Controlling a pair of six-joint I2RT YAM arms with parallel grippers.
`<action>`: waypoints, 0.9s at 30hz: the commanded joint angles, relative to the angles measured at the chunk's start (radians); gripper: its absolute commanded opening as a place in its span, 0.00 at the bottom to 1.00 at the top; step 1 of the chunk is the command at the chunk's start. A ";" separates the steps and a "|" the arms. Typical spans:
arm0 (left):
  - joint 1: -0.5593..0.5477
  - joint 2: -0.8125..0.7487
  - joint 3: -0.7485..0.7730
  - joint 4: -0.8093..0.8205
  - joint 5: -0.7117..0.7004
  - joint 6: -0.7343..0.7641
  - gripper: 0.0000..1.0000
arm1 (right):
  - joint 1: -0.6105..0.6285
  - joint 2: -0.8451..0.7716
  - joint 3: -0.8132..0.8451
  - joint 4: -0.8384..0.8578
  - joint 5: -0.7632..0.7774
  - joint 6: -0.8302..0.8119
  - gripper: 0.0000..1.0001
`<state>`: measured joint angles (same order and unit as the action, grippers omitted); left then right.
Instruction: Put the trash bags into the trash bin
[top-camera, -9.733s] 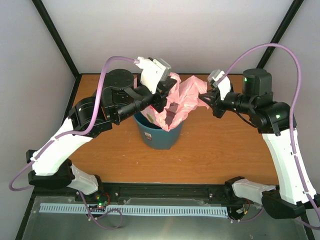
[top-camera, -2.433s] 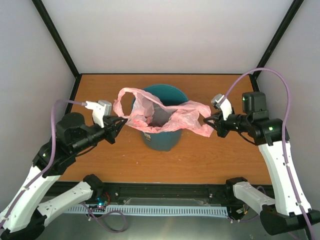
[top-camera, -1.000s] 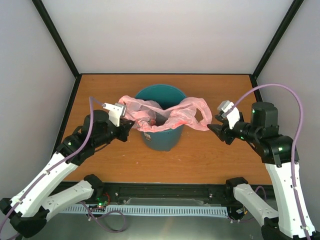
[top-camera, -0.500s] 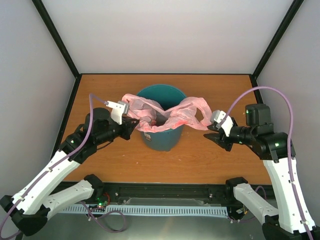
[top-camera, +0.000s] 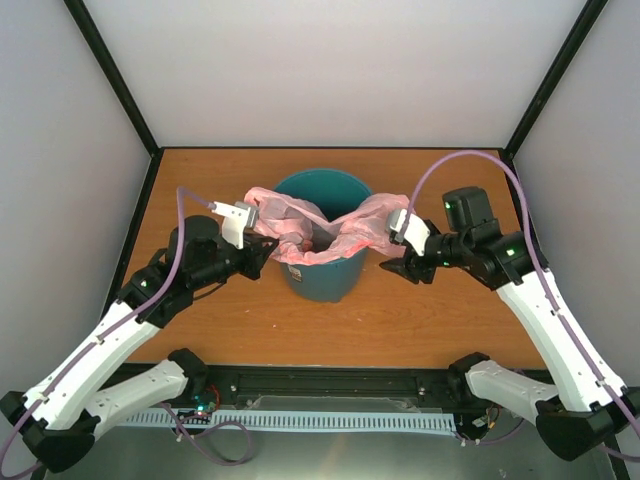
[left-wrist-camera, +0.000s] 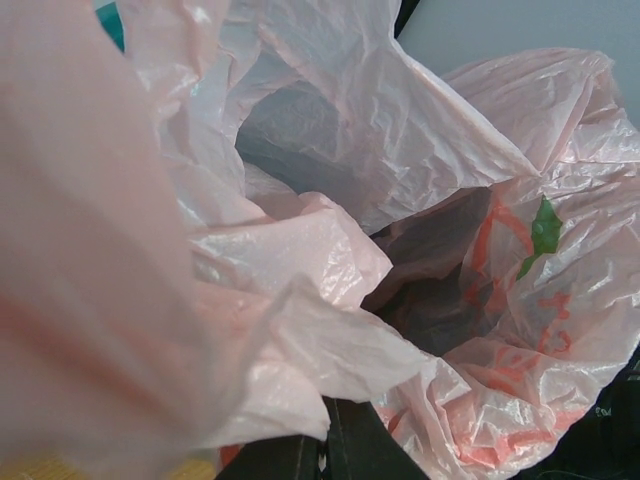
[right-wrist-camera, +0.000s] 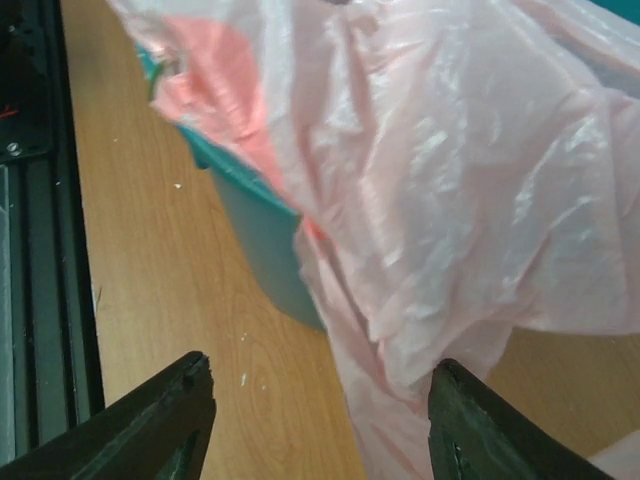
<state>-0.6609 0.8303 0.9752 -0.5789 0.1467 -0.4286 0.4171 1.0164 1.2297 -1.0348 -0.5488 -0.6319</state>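
Note:
The teal trash bin (top-camera: 322, 280) stands upright mid-table. The pink trash bag (top-camera: 300, 225) is draped across its mouth, sagging inside and spilling over both sides of the rim. My left gripper (top-camera: 265, 255) sits at the bin's left rim, shut on a fold of the bag's edge (left-wrist-camera: 300, 330); its fingertips (left-wrist-camera: 345, 455) are pressed together under the plastic. My right gripper (top-camera: 392, 268) is just right of the bin, open. In the right wrist view, the bag's hanging flap (right-wrist-camera: 400, 400) dangles between the fingers (right-wrist-camera: 180, 410), close to the right one, in front of the bin wall (right-wrist-camera: 260, 250).
The wooden table (top-camera: 450, 310) is enclosed by grey walls and black corner posts. A black rail (right-wrist-camera: 30, 200) runs along the near edge, behind my right gripper. Purple cables loop above both arms.
My right gripper has swung left to the bin's right side and its jaws have opened wider around the hanging flap. The left gripper has moved down and to the left, still pinching the bag.

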 joint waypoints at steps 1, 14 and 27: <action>0.004 -0.026 0.022 -0.002 0.006 -0.007 0.01 | 0.032 0.024 -0.015 0.098 0.075 0.034 0.57; 0.004 -0.068 -0.004 -0.023 -0.030 0.004 0.01 | 0.064 0.046 -0.077 0.220 0.102 0.102 0.46; 0.004 -0.082 0.053 -0.118 -0.102 0.016 0.01 | 0.065 -0.015 -0.097 0.108 0.039 0.008 0.03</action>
<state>-0.6609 0.7700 0.9657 -0.6182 0.0982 -0.4271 0.4732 1.0557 1.1484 -0.8627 -0.4797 -0.5720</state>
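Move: The trash bag's loose right edge hangs about 3 cm ahead of the open right hand, 2 cm left and 2 cm below. The trash bin's middle is some 9 cm ahead of that hand, 14 cm left and 15 cm down. From the left hand, already pinching the bag's other side, that loose edge lies roughly 22 cm right and 1 cm ahead, about level. Right hand eases some 3 cm forward, left and down, closing on the bag's right edge; left keeps its pinch. ##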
